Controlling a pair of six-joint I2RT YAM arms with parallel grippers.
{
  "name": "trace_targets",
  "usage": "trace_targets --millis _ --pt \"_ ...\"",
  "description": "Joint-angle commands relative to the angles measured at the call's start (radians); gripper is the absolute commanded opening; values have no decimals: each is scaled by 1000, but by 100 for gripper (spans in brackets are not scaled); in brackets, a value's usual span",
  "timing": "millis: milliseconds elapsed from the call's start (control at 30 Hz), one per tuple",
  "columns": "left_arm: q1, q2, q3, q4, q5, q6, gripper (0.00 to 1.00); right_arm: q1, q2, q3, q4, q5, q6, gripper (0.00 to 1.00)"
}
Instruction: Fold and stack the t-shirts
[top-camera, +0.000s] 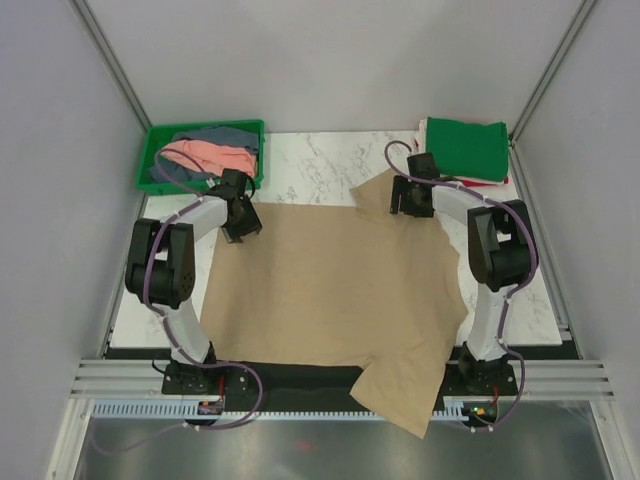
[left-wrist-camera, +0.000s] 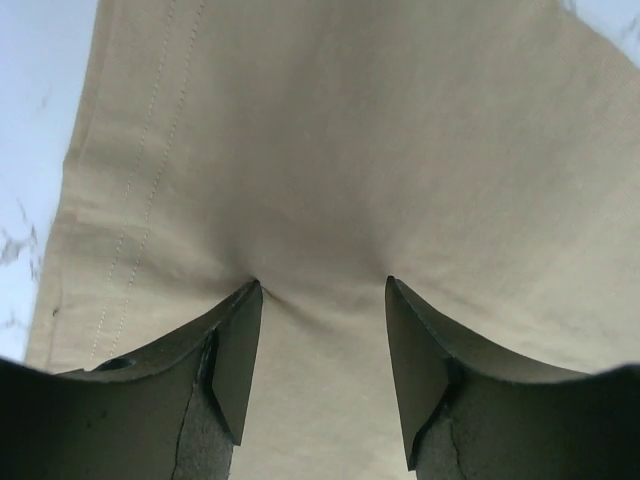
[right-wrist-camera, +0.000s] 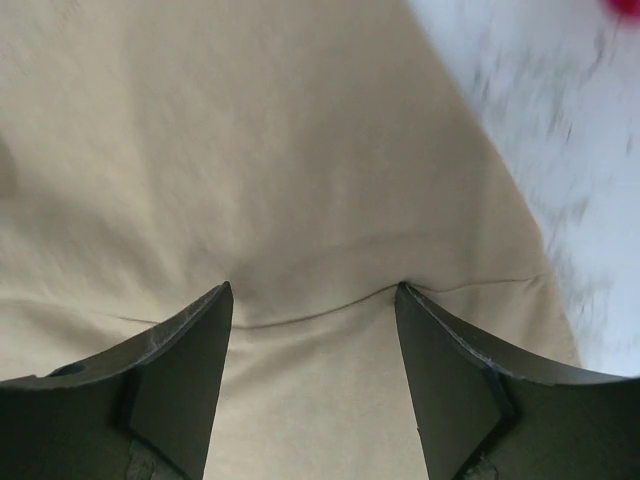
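A tan-beige t-shirt (top-camera: 330, 290) lies spread flat over the marble table, one sleeve hanging over the near edge. My left gripper (top-camera: 242, 228) stands at its far left corner. In the left wrist view it (left-wrist-camera: 322, 285) is open, both fingertips pressing dimples into the cloth beside the stitched hem (left-wrist-camera: 130, 200). My right gripper (top-camera: 410, 205) is at the far right sleeve. It (right-wrist-camera: 315, 288) is open too, tips down on the cloth along a crease. Salmon pink (top-camera: 215, 155) and grey-blue (top-camera: 228, 135) t-shirts lie crumpled in the tray. A folded dark green t-shirt (top-camera: 465, 148) rests on a red one (top-camera: 478, 183).
The green plastic tray (top-camera: 152, 155) sits at the far left corner of the table (top-camera: 310, 170). The folded stack occupies the far right corner. Grey walls and metal frame posts close in both sides.
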Motion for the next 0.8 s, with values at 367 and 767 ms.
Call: trace_targets --millis 367,767 --pt "108 288 392 2 7 25 58 -61 427 628 -123 -143 27 73" --pt "86 -67 222 -29 4 2 62 -58 251 609 -123 -221 42 75"
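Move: The beige t-shirt already lies beneath both open grippers. Its middle is about 22 cm to the right and 17 cm back from the left one, and some 20 cm left and 23 cm back from the right one. The green basket's middle lies roughly 27 cm ahead and 11 cm left of the left hand. From the right hand, the folded stack is about 23 cm ahead and 15 cm to the right. Keep both open grippers' fingertips down on the far part of the t-shirt and sweep forward together, dragging it away from you: the left about 11 cm towards the basket's near right corner, the right about 14 cm alongside the stack, rolling its left side up some 10 degrees. Then lift the left clear, easing back a little, and let the right ease back slightly. ##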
